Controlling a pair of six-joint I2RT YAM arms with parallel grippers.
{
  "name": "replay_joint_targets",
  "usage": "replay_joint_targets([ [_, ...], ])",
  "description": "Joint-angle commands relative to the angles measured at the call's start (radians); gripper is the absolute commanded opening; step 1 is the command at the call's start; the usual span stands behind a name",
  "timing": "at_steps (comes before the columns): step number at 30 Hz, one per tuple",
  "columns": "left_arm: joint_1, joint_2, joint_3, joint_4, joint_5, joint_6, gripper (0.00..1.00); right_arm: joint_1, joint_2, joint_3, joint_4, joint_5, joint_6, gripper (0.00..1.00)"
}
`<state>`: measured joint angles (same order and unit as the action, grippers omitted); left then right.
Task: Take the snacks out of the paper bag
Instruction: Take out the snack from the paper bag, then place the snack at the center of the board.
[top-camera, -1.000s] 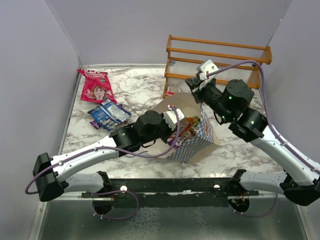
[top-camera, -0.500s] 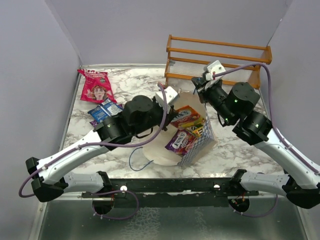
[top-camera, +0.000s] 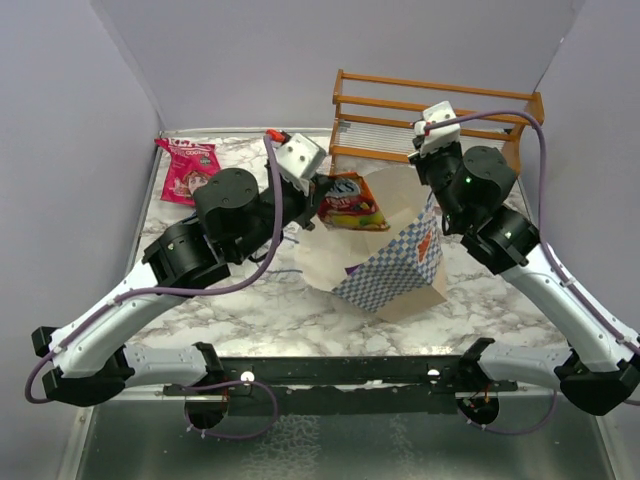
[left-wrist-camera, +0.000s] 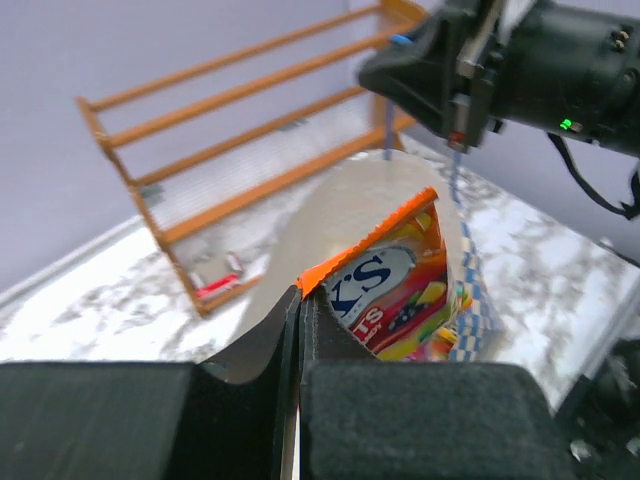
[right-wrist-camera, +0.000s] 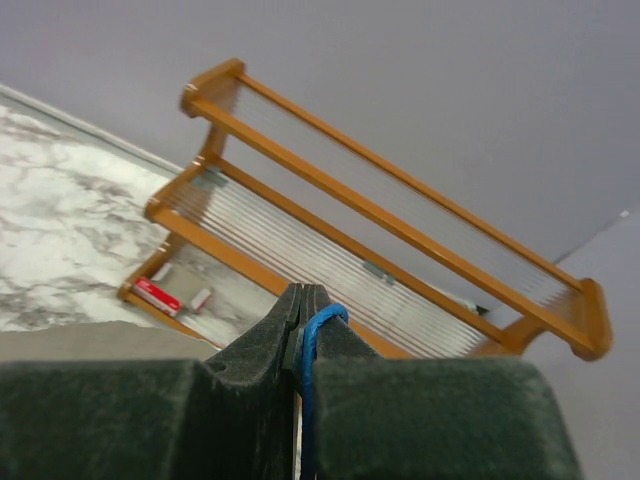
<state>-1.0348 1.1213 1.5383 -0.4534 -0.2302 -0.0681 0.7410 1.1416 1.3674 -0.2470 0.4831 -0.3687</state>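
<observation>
The blue-and-white checkered paper bag (top-camera: 395, 265) stands tilted at the table's middle, its cream mouth (top-camera: 335, 250) facing left. My right gripper (top-camera: 428, 150) is above its far rim, shut on the bag's thin blue cord handle (right-wrist-camera: 318, 325). My left gripper (top-camera: 322, 190) hangs over the bag's mouth, shut on the top edge of an orange snack packet (top-camera: 350, 203) with fruit print, which shows in the left wrist view (left-wrist-camera: 395, 300) clear of the bag. A pink-red snack bag (top-camera: 190, 172) with a face lies at the far left.
A wooden rack (top-camera: 435, 120) stands at the back right, close behind my right gripper, with a small red item (left-wrist-camera: 215, 288) under it. Grey walls close in on the left, back and right. My left arm covers the table to the left of the bag.
My left gripper has risen out of the bag toward the back left with the orange packet. My right gripper has moved the handle to the right, and the bag has tipped further over.
</observation>
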Motion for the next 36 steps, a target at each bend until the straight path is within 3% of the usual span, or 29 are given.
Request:
replay_joint_targets([
  [1, 0.011, 0.023, 0.123, 0.027, -0.247, 0.095, 0.0, -0.07, -0.043, 0.025, 0.057, 0.017, -0.036, 0.02],
  [6, 0.042, 0.045, 0.175, 0.085, -0.436, 0.156, 0.0, -0.11, -0.071, -0.002, 0.062, -0.005, -0.054, 0.02],
  [11, 0.156, 0.092, 0.208, 0.075, -0.461, 0.187, 0.0, -0.118, -0.082, 0.042, 0.036, -0.016, -0.096, 0.02],
  [23, 0.71, 0.112, -0.065, 0.086, -0.11, -0.126, 0.0, -0.118, -0.113, 0.1, -0.029, -0.085, -0.176, 0.02],
  [27, 0.806, 0.119, -0.141, 0.105, -0.036, -0.197, 0.0, -0.119, -0.097, 0.102, -0.053, -0.115, -0.186, 0.02],
  [31, 0.82, 0.124, -0.182, 0.128, -0.058, -0.215, 0.0, -0.118, -0.084, 0.096, -0.078, -0.172, -0.143, 0.02],
  [36, 0.928, 0.149, -0.359, 0.212, 0.013, -0.276, 0.0, -0.118, -0.081, 0.063, -0.077, -0.241, -0.104, 0.02],
])
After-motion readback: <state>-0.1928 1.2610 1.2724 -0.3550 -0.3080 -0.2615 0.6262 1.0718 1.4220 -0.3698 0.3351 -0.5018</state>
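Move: My left hand, gripping the top edge of the orange-and-red snack packet, is headed for the snacks on the table. The red popcorn bag lies some 28 cm ahead, 36 cm to my left and about 40 cm below, and the blue packet only about 10 cm ahead and 24 cm left. The paper bag's middle is about 17 cm right, 3 cm back and 25 cm below. From my right hand, which holds the bag's handle, the bag's middle is about 14 cm back, 4 cm left and 20 cm down. I swing the snack packet away from the paper bag's mouth with my left hand, about 25 cm left and 19 cm forward, rising some 6 cm and then sinking to about 15 cm below the start. The wrist turns roughly 55 degrees counter-clockwise and tips down, fingers still shut. My right hand keeps the bag's handle, drawing it about 5 cm right, then easing back slightly. ##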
